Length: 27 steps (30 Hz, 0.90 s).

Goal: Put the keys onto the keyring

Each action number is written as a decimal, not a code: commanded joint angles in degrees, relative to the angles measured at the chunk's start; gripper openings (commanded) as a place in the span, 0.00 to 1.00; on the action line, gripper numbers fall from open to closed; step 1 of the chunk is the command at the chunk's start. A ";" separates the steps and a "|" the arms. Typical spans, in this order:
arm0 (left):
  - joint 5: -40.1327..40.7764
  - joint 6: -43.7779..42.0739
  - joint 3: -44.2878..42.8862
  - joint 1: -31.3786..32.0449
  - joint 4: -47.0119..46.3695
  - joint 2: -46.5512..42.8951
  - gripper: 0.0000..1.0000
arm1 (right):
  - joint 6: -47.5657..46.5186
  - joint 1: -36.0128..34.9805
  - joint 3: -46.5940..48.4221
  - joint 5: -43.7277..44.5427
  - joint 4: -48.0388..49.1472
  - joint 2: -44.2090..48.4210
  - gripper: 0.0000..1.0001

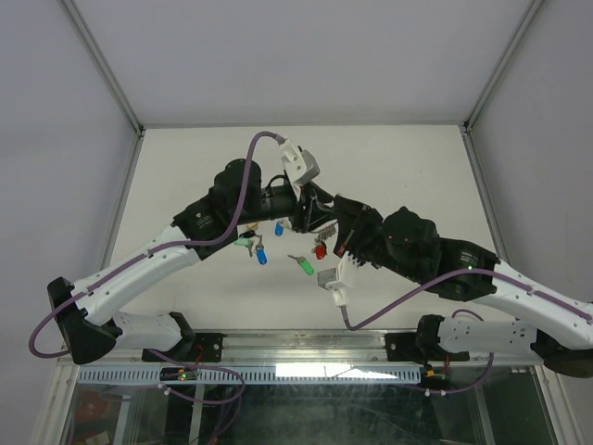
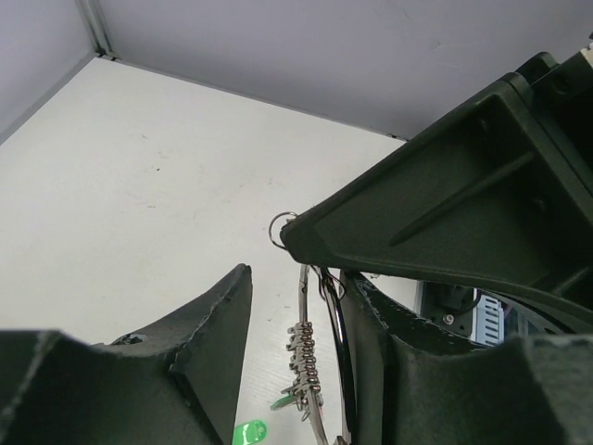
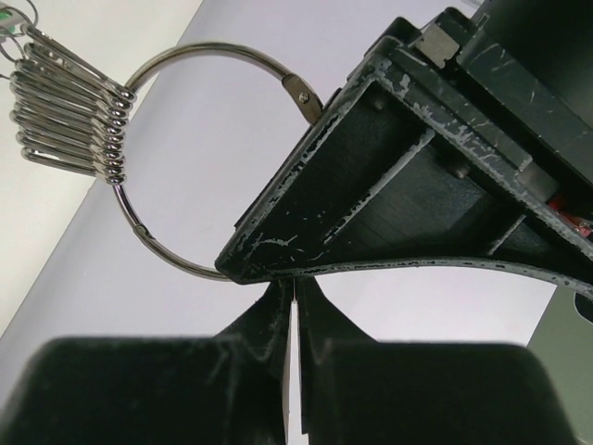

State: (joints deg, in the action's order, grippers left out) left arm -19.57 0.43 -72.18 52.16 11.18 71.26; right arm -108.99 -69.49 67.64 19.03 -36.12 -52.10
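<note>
The keyring [image 3: 176,65], a thin silver wire ring, hangs in the air with a bunch of long metal clips [image 3: 65,120] threaded on its far side. My right gripper [image 3: 295,287] is shut, its tips meeting where the ring's lower arc runs behind the left finger [image 3: 371,185]. In the left wrist view the keyring [image 2: 304,306] stands edge-on between the parted fingers of my left gripper [image 2: 301,311], close to the right-hand finger [image 2: 389,371]. Loose keys lie on the table below: blue [image 1: 279,228], blue [image 1: 261,255], green [image 1: 304,266], red [image 1: 321,248].
Both arms meet above the middle of the white table [image 1: 185,167], inside grey enclosure walls. A green-capped key [image 1: 246,243] and a small silver piece [image 1: 326,276] lie near the other keys. A rail [image 1: 306,348] runs along the near edge.
</note>
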 commanded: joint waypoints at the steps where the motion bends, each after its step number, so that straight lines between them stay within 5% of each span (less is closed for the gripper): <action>1: 0.85 -0.69 -2.71 0.40 -2.36 0.17 0.39 | -0.26 -0.12 0.56 0.20 2.00 0.41 0.00; 5: 0.94 -0.62 -2.79 0.45 -2.68 0.37 0.30 | -0.35 -0.16 0.74 -0.74 1.02 0.25 0.00; 10: 1.85 -0.57 -2.64 0.42 -2.81 0.15 0.00 | 0.19 -0.20 0.40 -1.49 0.78 0.77 0.00; 14: 3.90 -0.62 -1.65 0.40 -2.93 -0.53 0.00 | 1.00 -0.21 0.26 -2.55 0.42 1.59 0.04; 27: 4.83 0.31 2.69 0.40 -7.13 -3.56 0.00 | 5.66 -0.15 -2.29 -0.93 5.32 5.34 0.39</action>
State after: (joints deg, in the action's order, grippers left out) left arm -15.81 0.49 -70.19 53.15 9.78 71.09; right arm -105.78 -69.43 66.28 16.67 -35.38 -48.60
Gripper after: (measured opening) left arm 0.047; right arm 0.367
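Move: The keyring's upper rim stands between the left hand's open fingertips, about 1 cm back and 1 cm to the right of its hand point, level with it. The right hand, already shut, holds the keyring at its tips, where a small wire loop sticks out. The row of clips hangs about 2 cm back, 3 cm left and 6 cm below the right hand, and the red key about 3 cm back, 3 cm left and 9 cm below. The keyring's rim is pinched by the left fingers, which close from nearly half open while that hand eases barely 1 cm back and right. Only then do the right fingers open to about a third, letting go and backing off by roughly 1 cm back, right and up. The left hand keeps its pinch and carries the rim about 1 cm forward and 1 cm down. ##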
